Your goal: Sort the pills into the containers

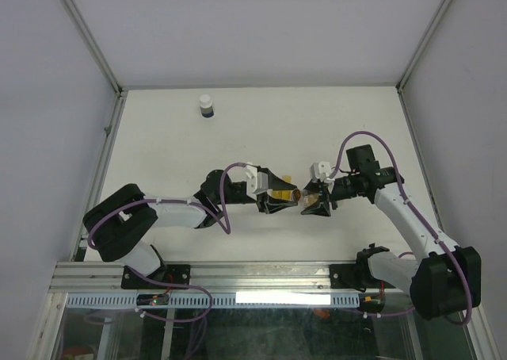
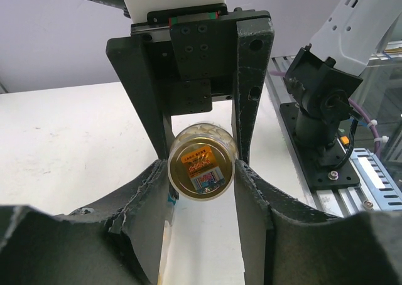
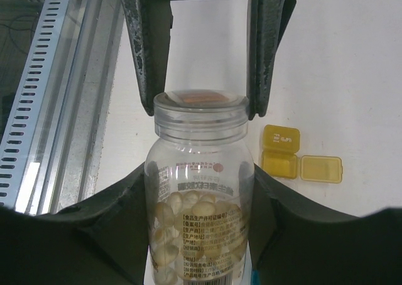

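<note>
A clear pill bottle (image 3: 200, 191) holding pale oval pills (image 3: 188, 217) lies level above the table, with my right gripper (image 3: 200, 200) shut on its body. Its gold cap (image 2: 201, 170) faces my left gripper (image 2: 201, 178), whose fingers (image 3: 151, 59) are closing on the cap from both sides. From above, the two grippers meet nose to nose, left (image 1: 287, 195) and right (image 1: 309, 199), with the bottle (image 1: 298, 194) between them. A small yellow container (image 3: 280, 154) sits open on the table beside the bottle, its lid (image 3: 321, 169) lying flat. The other containers are hidden.
A small white bottle with a dark blue band (image 1: 206, 106) stands at the far left of the table. White walls enclose the table (image 1: 317, 122) on three sides. A metal rail (image 1: 238, 277) and the arm bases run along the near edge.
</note>
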Motion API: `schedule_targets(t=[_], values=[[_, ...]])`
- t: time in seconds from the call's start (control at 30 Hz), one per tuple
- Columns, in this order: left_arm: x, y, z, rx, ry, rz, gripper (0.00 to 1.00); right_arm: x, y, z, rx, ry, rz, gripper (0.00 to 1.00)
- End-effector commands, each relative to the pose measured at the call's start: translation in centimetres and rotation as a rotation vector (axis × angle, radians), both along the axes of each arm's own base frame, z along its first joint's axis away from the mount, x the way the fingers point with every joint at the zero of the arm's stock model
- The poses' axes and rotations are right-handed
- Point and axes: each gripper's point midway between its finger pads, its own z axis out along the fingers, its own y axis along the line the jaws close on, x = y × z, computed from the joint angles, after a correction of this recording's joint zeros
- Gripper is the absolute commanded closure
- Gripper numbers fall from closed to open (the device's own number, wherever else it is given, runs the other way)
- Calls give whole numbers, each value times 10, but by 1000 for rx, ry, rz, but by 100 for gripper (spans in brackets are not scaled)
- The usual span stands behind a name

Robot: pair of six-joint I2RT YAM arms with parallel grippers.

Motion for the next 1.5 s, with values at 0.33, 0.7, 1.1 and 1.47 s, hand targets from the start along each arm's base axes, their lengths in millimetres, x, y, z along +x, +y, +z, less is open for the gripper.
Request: schedule_targets(t=[0.33, 0.7, 1.1, 1.47], values=[[7, -6, 32, -97, 198, 57, 98, 6, 3, 9, 23, -32, 4, 100], [12, 7, 44, -160, 403, 205, 100, 8, 3, 9, 20, -15, -6, 100], [-6, 18, 65, -211, 412, 142, 28, 7, 3, 8, 21, -10, -8, 100], [-20, 35, 38, -60, 59, 133, 2, 4, 3, 10, 33, -15, 2, 100]])
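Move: The jar lid is already between the left fingers, practically at the hand point. From the right hand, which holds the jar, the lid lies about 5 cm left, 1 cm ahead and 1 cm higher. Near the left hand, roughly 14 cm down on the table, the yellow containers stand about 5 cm ahead and 2 cm left, and the teal container some 4 cm ahead and 10 cm right. Still pinching the jar lid, the left fingers twist it about 25 degrees counter-clockwise as seen facing the lid, the hand staying nearly in place while the right hand keeps the jar still. Then they open almost fully and let go, and the left hand backs off, rising about 5 cm and going some 3 cm left, its wrist starting to turn back. ##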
